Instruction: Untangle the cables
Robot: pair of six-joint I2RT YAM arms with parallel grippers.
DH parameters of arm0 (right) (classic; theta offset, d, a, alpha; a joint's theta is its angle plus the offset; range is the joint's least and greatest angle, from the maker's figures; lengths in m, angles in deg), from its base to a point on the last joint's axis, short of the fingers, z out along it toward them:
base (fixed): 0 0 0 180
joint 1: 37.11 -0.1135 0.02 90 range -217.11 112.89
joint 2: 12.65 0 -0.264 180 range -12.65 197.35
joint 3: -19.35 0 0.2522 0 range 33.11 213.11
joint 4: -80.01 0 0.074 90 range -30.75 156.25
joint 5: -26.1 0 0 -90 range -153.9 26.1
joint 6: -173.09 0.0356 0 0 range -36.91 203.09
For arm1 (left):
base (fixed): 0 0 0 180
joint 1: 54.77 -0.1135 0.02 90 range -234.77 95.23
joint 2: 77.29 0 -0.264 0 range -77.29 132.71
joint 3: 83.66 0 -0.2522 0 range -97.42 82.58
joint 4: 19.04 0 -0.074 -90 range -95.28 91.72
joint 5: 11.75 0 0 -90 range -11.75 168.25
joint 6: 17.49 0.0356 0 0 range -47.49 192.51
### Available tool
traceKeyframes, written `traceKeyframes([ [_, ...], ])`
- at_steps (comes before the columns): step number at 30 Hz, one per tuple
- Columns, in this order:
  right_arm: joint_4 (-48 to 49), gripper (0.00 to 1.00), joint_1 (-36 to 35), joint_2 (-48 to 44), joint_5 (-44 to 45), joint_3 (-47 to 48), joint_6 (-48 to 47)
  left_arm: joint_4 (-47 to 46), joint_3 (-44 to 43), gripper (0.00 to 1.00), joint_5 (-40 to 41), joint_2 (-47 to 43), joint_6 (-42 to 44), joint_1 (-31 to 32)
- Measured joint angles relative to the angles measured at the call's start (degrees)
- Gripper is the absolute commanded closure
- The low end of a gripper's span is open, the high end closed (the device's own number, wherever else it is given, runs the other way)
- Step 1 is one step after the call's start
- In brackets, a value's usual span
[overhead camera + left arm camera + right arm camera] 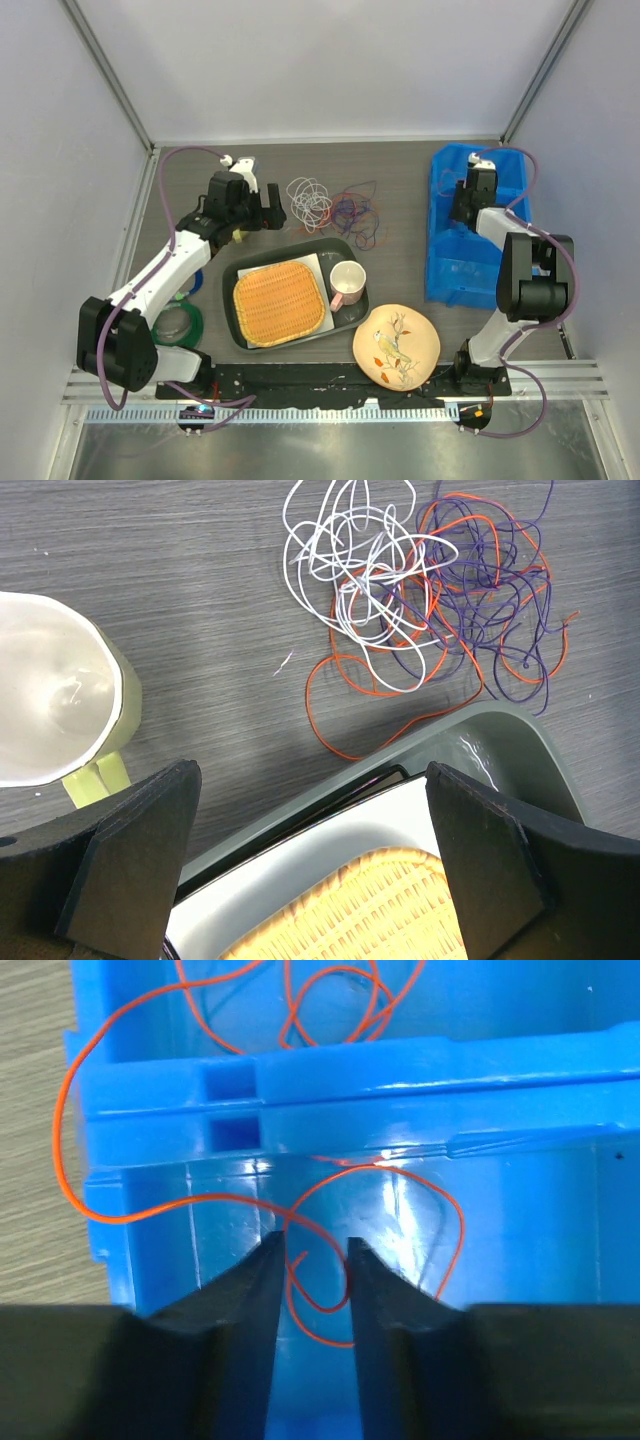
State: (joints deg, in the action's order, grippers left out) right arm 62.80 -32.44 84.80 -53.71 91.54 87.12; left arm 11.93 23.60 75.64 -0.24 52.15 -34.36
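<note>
The cables (335,207) lie in a loose bunch on the table behind the tray. White loops sit on the left, purple and orange ones (470,590) on the right. My left gripper (262,212) hovers just left of them, open wide over the tray's far edge (310,776), touching none. One orange cable (200,1200) runs separately over the wall of the blue bin (420,1070). My right gripper (312,1248) is low inside that bin (450,270), open by a narrow gap, and a small orange loop lies between its fingers.
A dark tray (232,272) holds a wicker mat (280,303) and a pink mug (347,283). A bird-painted plate (397,345) lies at the front. Green and blue tape rings (180,322) sit by the left arm, and a pale yellow-green cup (50,700) stands under the left wrist.
</note>
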Motion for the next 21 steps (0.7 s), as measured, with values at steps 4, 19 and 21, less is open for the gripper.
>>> traceKeyframes([
  [4,4.33,0.99,0.09,-0.02,-2.97,-2.19,-0.79,-0.07,0.0,0.0,0.0,0.0,0.0,0.0],
  [19,7.3,0.99,0.09,-21.73,-11.3,-1.6,1.27,-0.28,0.2,0.0,0.04,-0.15,-0.17,0.0],
  [21,7.72,0.99,0.09,-21.0,-11.37,1.33,1.97,-0.28,0.35,0.0,0.04,-0.55,-0.22,0.0],
])
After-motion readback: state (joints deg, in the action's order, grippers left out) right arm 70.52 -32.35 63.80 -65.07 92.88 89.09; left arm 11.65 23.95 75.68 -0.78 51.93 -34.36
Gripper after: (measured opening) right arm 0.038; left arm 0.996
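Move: The right hand is down in the middle compartment of the blue bin, with a strand of the orange cable practically between its half-closed fingertips. The bin's cross wall stands about 6 cm ahead, and more loops of that cable lie in the back compartment, roughly 10 cm ahead and 1 cm left. The purple tangle lies on the table about level with the hand, some 25 cm left. From the idle left hand the strand is about 46 cm right, 7 cm ahead and 11 cm lower. The right fingers shut on the orange strand and pinch it down in the bin, the hand creeping barely a centimetre as they close. Then, still gripping the cable, the hand rises quickly and nearly straight up, some 19 cm, out of the compartment and above the bin, the fingers tipping up by about 30 degrees towards level. ##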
